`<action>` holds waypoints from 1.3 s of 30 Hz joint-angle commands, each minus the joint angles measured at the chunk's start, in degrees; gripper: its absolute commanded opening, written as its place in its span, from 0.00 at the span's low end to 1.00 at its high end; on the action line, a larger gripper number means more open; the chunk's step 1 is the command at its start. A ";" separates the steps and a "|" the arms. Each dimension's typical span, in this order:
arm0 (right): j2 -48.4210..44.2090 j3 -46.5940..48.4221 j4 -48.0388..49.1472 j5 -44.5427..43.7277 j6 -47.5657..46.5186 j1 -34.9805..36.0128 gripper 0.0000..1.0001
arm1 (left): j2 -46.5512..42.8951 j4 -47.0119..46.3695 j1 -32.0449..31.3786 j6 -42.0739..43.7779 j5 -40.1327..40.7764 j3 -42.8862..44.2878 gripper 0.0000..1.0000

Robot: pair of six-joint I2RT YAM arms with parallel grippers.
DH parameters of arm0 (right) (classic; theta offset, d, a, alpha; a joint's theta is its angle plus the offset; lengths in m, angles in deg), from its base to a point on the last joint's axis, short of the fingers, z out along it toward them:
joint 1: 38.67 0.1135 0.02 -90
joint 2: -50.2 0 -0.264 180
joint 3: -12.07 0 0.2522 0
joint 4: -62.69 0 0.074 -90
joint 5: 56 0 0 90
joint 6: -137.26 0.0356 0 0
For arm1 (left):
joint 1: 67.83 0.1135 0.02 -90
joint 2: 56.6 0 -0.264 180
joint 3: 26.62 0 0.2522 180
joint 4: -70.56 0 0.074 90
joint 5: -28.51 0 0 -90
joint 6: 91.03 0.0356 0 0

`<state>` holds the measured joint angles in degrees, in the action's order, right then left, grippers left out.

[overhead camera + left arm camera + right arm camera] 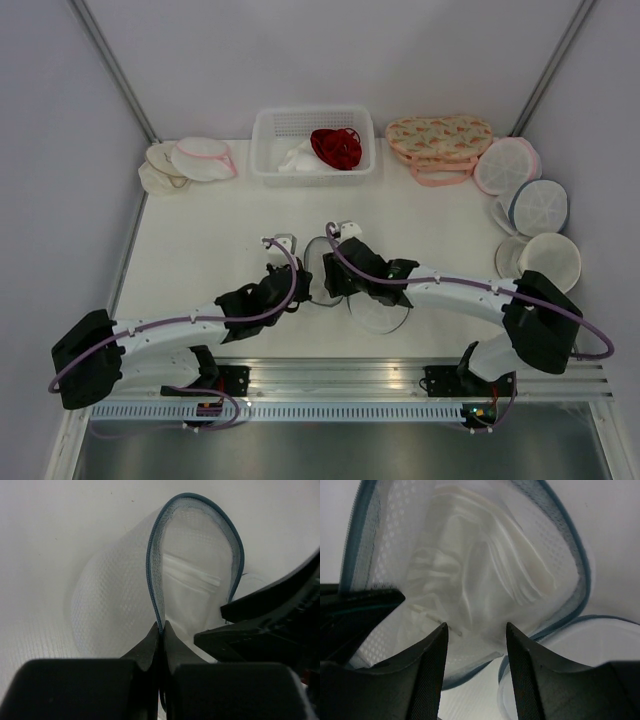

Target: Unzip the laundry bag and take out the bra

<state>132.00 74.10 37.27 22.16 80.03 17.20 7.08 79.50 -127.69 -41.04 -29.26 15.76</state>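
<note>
The laundry bag (378, 312) lies at the table's middle, white mesh with a grey-blue zipper rim (150, 565), unzipped and gaping. My left gripper (161, 627) is shut on the rim at the near end of the opening and holds it up; in the top view it (300, 285) is at the bag's left. The white bra (485, 570) lies folded inside the bag and also shows in the left wrist view (192, 580). My right gripper (476, 626) is open and empty at the mouth of the bag, just short of the bra; the top view shows it (335, 275) over the bag.
A white basket (268, 140) at the back holds a red garment (336, 147) and white cloth. A flowered pink pouch (440, 140) lies to its right. Round bags lie at the back left (205, 158) and along the right edge (538, 207).
</note>
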 commanded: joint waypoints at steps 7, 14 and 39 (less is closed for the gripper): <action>11.01 7.97 4.29 -5.30 -4.03 -0.77 0.55 | -2.86 -1.60 -0.17 -3.23 -1.73 -2.16 0.02; 5.76 8.95 3.31 -1.88 -5.88 -1.12 0.52 | -4.44 -1.60 -0.17 -3.49 -1.64 -3.48 0.02; 15.50 10.09 4.01 -3.81 -15.98 -1.74 0.53 | -6.73 -0.72 -0.17 -3.41 -1.12 -3.92 0.02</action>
<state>146.93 83.94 39.55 20.00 67.27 15.78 1.03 79.57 -127.71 -43.05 -30.53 12.29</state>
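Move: Inside the laundry bag's open mouth, the bra lies about 5 cm ahead of the right hand, 3 cm to its left and 5 cm below. The bag's zip rim, pinched by the left hand, is some 7 cm to the right hand's left, 1 cm back and 2 cm higher; the bag's round flap is about 10 cm right, 6 cm back and 7 cm down. From the left hand the bra is roughly 6 cm ahead, 4 cm right, 7 cm down. Dipping forward and down through the bag's mouth towards the bra, the right hand then lifts some 6 cm and plunges again about 7 cm, ending about 5 cm farther forward, 2 cm left and 3 cm lower, its fingers still half open. The left keeps pinching the zip rim, easing about a centimetre back and to its left. ##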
